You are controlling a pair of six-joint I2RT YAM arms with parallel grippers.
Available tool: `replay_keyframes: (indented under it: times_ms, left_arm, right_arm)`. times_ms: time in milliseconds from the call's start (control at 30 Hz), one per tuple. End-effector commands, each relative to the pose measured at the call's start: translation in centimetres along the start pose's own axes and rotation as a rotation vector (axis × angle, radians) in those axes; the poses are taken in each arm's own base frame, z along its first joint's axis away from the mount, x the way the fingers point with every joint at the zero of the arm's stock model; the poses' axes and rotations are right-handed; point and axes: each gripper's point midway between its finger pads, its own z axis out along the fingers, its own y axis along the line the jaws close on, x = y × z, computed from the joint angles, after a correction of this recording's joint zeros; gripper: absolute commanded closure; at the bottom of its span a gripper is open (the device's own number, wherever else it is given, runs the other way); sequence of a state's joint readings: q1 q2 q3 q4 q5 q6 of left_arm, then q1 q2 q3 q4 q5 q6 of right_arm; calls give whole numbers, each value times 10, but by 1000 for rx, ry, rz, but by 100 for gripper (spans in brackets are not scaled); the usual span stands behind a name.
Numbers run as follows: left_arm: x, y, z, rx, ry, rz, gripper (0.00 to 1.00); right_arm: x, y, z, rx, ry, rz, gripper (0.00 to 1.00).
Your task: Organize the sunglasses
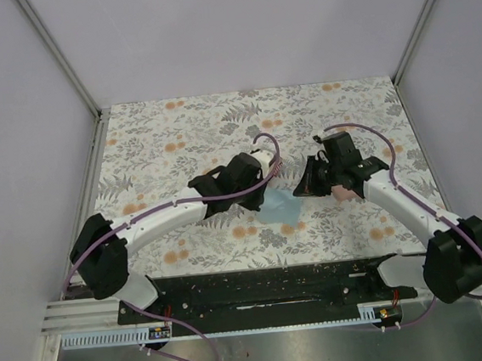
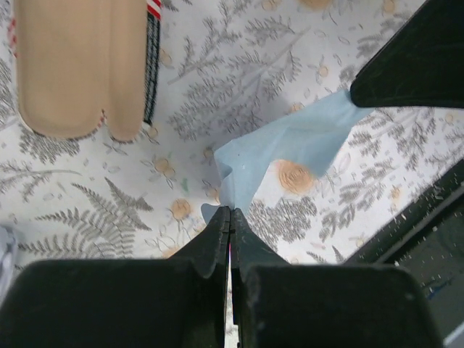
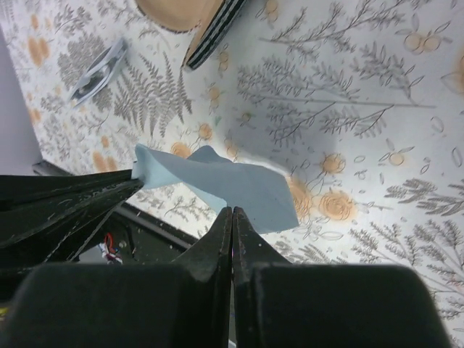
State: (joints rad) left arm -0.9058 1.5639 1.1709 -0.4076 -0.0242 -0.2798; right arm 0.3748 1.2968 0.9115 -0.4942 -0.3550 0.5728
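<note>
A pale blue cloth (image 1: 279,206) is stretched just above the floral table between my two grippers. My left gripper (image 2: 230,210) is shut on one corner of the cloth (image 2: 290,145). My right gripper (image 3: 232,210) is shut on the opposite edge of the cloth (image 3: 225,181). Both show in the top view, the left gripper (image 1: 266,197) and the right gripper (image 1: 304,191) facing each other over the cloth. A slim silvery-framed pair of sunglasses (image 3: 98,70) lies folded on the table beyond the cloth, touched by neither gripper.
An open flag-printed case (image 2: 80,65) with a tan lining lies on the table ahead of the left gripper; the same case (image 3: 196,22) reaches the right wrist view's top edge. A pink case (image 1: 343,192) peeks out under the right arm. The black base rail (image 1: 268,284) runs along the near edge.
</note>
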Motion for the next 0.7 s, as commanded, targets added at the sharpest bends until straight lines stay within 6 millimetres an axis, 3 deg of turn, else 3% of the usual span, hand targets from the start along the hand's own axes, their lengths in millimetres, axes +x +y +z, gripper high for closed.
replay_keyframes:
  times_ms: [0,167,333,533,667]
  left_arm:
    - [-7,-18,-28,50,-68,-26,100]
    - [-15,-27,-51,84,-116,-57,100]
    - [11,-37,-52,130,-24,-89,100]
    - [47,-31,-39,126,15,-139,99]
    - [56,-28,-23,111,43,-152,99]
  right_arm:
    - [9,25,-25,-124,-31,-35,100]
    - [15,9,-25,-47,-26,-14,100]
    - [35,7,-28,-53,50,37,100]
    - [56,-5,-31,-36,94,75,100]
    - [56,-11,-24,-1,111,75,100]
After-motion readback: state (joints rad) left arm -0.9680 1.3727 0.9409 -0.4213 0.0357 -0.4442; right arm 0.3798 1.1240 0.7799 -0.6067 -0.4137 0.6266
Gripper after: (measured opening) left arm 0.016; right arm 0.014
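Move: Both shut grippers hold the light blue cloth by its upper corners; its middle lies about 5 cm to the left hand's right, 1 cm back and 4 cm down, and about 5 cm left, 1 cm back and 4 cm down from the right hand. The table's near edge is roughly 13 cm straight back from the left hand and 12 cm down, the open striped case 14 cm ahead and 3 cm right, the silver glasses 18 cm left and 4 cm ahead. From the right hand the pink case lies about 14 cm right, 3 cm ahead, 11 cm down. Keeping their pinch on the cloth's two corners, both hands draw it back towards the table's near edge and away from the open striped case, the left by about 7 cm, the right by about 6 cm, rising first (left some 4 cm, right 2 cm) and then sinking. Late on, the left hand sinks to 2 cm below its start and swings out 2 to 3 cm to the left, while the right edges about 1 cm to its right, so the corners spread apart as both wrists turn only slightly. ##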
